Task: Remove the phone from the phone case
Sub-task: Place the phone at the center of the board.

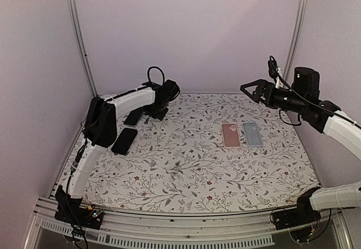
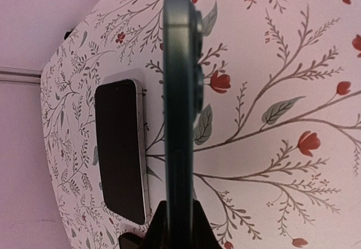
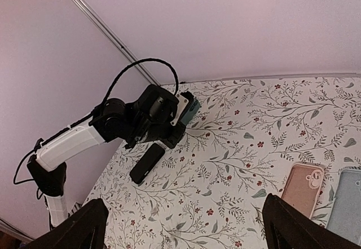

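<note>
My left gripper [image 2: 178, 205] is shut on a teal phone [image 2: 179, 91], held edge-on just above the floral table with its camera bump facing right. In the top view this gripper [image 1: 159, 111] is at the back left. A light blue phone case [image 1: 252, 134] and a pink case [image 1: 229, 134] lie flat side by side right of centre. My right gripper [image 1: 249, 87] hangs open and empty high above the back right, well clear of both cases. From the right wrist I see the teal phone [image 3: 192, 108] in the left gripper, plus the pink case [image 3: 303, 185] and blue case [image 3: 345, 199].
Two black phones lie at the left: one [image 1: 133, 116] right beside the left gripper, one [image 1: 124, 141] nearer the front. The closer one also shows as a black phone [image 2: 119, 153] in the left wrist view. Pale walls and metal posts enclose the table [image 1: 186, 176].
</note>
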Controlling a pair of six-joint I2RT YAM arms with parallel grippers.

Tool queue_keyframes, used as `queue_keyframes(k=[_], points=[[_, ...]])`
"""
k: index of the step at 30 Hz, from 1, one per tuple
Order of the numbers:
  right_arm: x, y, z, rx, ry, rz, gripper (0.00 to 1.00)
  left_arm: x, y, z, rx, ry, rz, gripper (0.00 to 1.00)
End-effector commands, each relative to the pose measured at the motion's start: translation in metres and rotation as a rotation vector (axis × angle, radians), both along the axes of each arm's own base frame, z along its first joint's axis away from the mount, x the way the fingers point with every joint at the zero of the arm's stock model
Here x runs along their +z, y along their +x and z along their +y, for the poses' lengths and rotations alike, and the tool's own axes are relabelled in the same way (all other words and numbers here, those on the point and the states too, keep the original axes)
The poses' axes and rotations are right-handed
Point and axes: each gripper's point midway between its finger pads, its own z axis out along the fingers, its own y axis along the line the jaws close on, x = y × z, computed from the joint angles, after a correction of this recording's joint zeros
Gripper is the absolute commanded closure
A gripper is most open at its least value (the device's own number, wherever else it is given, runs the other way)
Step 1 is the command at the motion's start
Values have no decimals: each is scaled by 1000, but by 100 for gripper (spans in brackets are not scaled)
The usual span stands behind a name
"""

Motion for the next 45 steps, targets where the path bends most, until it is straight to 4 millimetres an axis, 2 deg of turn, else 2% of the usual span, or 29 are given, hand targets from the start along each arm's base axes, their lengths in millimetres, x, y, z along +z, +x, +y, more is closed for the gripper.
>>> queue_keyframes(k=[1,10,23,29,41,45], points=[[3,-7,5,26,11,-12,1,8,10,15,30,73,-34,95],[-1,-7,12,42,25,8,1,-7,10,20,28,113,1,90],[-3,-10,19,70,33,19,1,-16,11,13,11,36,33,69],[-4,-10,19,69,34,26,1,-17,15,8,2,-24,36,65],[-10,-14,15,51,28,53,1,-8,18,1,-1,-135,29,63],[-11,-15,14,44,32,54,1,2,15,-3,-5,-185,17,63]])
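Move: With the left hand I hold the teal-edged phone steeply on edge; its resting spot is roughly 2 cm ahead, 3 cm left and 4 cm below. At that same depth, a silver-edged phone lies about 11 cm to my left and 1 cm ahead, and a black phone roughly 14 cm left and 14 cm back. From my right hand the spot is some 22 cm ahead, 36 cm left and 30 cm below. My left hand sinks about 3 cm towards the board beside the silver-edged phone, first easing a little left and rolling some 5 degrees further, left side up, to lay the phone down. Meanwhile the fingers open from nearly shut to about a third and let go of its right edge; then the hand drifts back right and rolls the other way by roughly 10 degrees. My open right hand shifts slightly left and back, high up. ##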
